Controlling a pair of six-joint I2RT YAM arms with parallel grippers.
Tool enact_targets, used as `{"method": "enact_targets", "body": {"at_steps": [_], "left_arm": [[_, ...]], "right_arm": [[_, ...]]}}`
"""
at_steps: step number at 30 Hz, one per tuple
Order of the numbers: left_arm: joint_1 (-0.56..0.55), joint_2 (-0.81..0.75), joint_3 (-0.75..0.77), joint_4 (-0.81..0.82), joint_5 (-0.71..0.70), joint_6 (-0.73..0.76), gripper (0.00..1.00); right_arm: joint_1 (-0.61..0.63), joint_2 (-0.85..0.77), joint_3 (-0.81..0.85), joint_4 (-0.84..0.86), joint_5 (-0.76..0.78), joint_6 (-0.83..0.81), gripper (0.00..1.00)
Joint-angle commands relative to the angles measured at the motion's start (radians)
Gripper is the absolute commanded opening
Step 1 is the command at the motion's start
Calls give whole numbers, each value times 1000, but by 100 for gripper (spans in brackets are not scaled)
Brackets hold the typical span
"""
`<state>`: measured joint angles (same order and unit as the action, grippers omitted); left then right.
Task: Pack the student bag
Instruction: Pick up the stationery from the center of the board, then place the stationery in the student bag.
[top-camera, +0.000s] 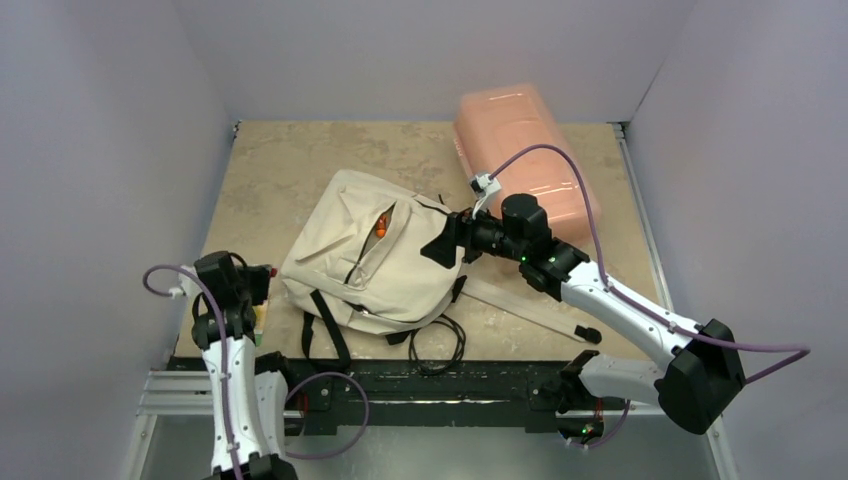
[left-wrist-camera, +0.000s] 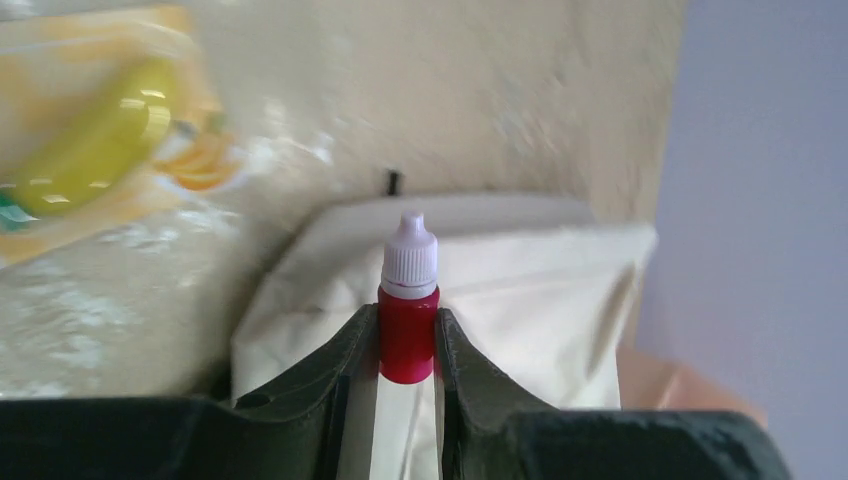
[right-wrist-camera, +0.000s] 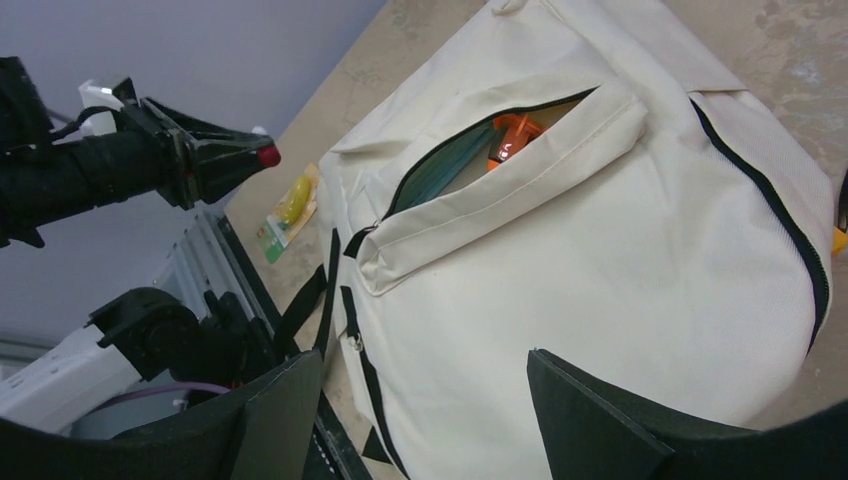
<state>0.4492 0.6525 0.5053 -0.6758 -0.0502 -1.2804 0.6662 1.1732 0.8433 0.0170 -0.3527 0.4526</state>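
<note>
The student bag (top-camera: 385, 270) lies flat in the middle of the table, beige with black straps. Its front pocket (right-wrist-camera: 480, 160) gapes open, and an orange item (right-wrist-camera: 512, 138) and something teal (right-wrist-camera: 445, 168) show inside. My left gripper (left-wrist-camera: 408, 345) is shut on a small red dropper bottle (left-wrist-camera: 407, 330) with a white cap. It holds the bottle above the table's left edge (top-camera: 258, 280), left of the bag. My right gripper (right-wrist-camera: 425, 400) hangs open over the bag's right side (top-camera: 442, 245), with nothing between its fingers.
A translucent pink plastic box (top-camera: 515, 150) lies at the back right. A yellow snack packet (left-wrist-camera: 95, 150) rests on the table near the left arm. A loose beige strap (top-camera: 530, 312) and a black cord (top-camera: 440, 345) trail from the bag toward the front edge. Walls close in on both sides.
</note>
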Motion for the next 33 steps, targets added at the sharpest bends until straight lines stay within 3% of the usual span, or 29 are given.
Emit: {"method": "enact_targets", "body": {"at_steps": [1,4,8,12,15,25,29,33], "left_arm": [[-195,-80,69,288,253,305,0],[-344,7,149,444,429,512,0],[-573,291,395,320,592,731,0],[-709,580,602,185,767,746,0],[-744,708,704,97,731,724,0],[-845,928,926,-283,353,744,9],[-852,1000,998,-362,232,736,9],[-854,1074,1049,-402,212,745,10]], "right_arm": [[-5,-32,15,48,42,-8,79],[-5,-47,0,55,50,0,79],[-5,-64,-18,63,67,9,79],[-5,-95,-23,61,91,16,79],[-4,-122,-26,55,110,19,79],[-4,-148,-35,40,127,18,79],[-5,-147,-36,45,124,21,79],[-6,-147,-33,44,121,22,79]]}}
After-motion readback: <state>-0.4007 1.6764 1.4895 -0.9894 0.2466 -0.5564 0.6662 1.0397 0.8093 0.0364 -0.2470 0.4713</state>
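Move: The left hand already holds the red bottle. The open pocket on the bag, where it is going, lies about 27 cm to the hand's right, 8 cm ahead and near its height; the orange toy inside sits 3 cm beyond the pocket's middle. The banana pack is about 9 cm below, 3 cm back and 3 cm left; the black strap is 15 cm right, 7 cm back, 8 cm below. From the right hand, the pocket is 11 cm left, 4 cm ahead, 11 cm below. Swinging fast to its right, about 27 cm with some 9 cm forward, the left hand climbs in an arc over the near-left part of the bag, then sinks some 10 cm towards the open pocket. The wrist turns clockwise about 90 degrees and the fingers keep their pinch on the red bottle. The right hand, open and empty, rises 3–4 cm and eases 2 cm right. ##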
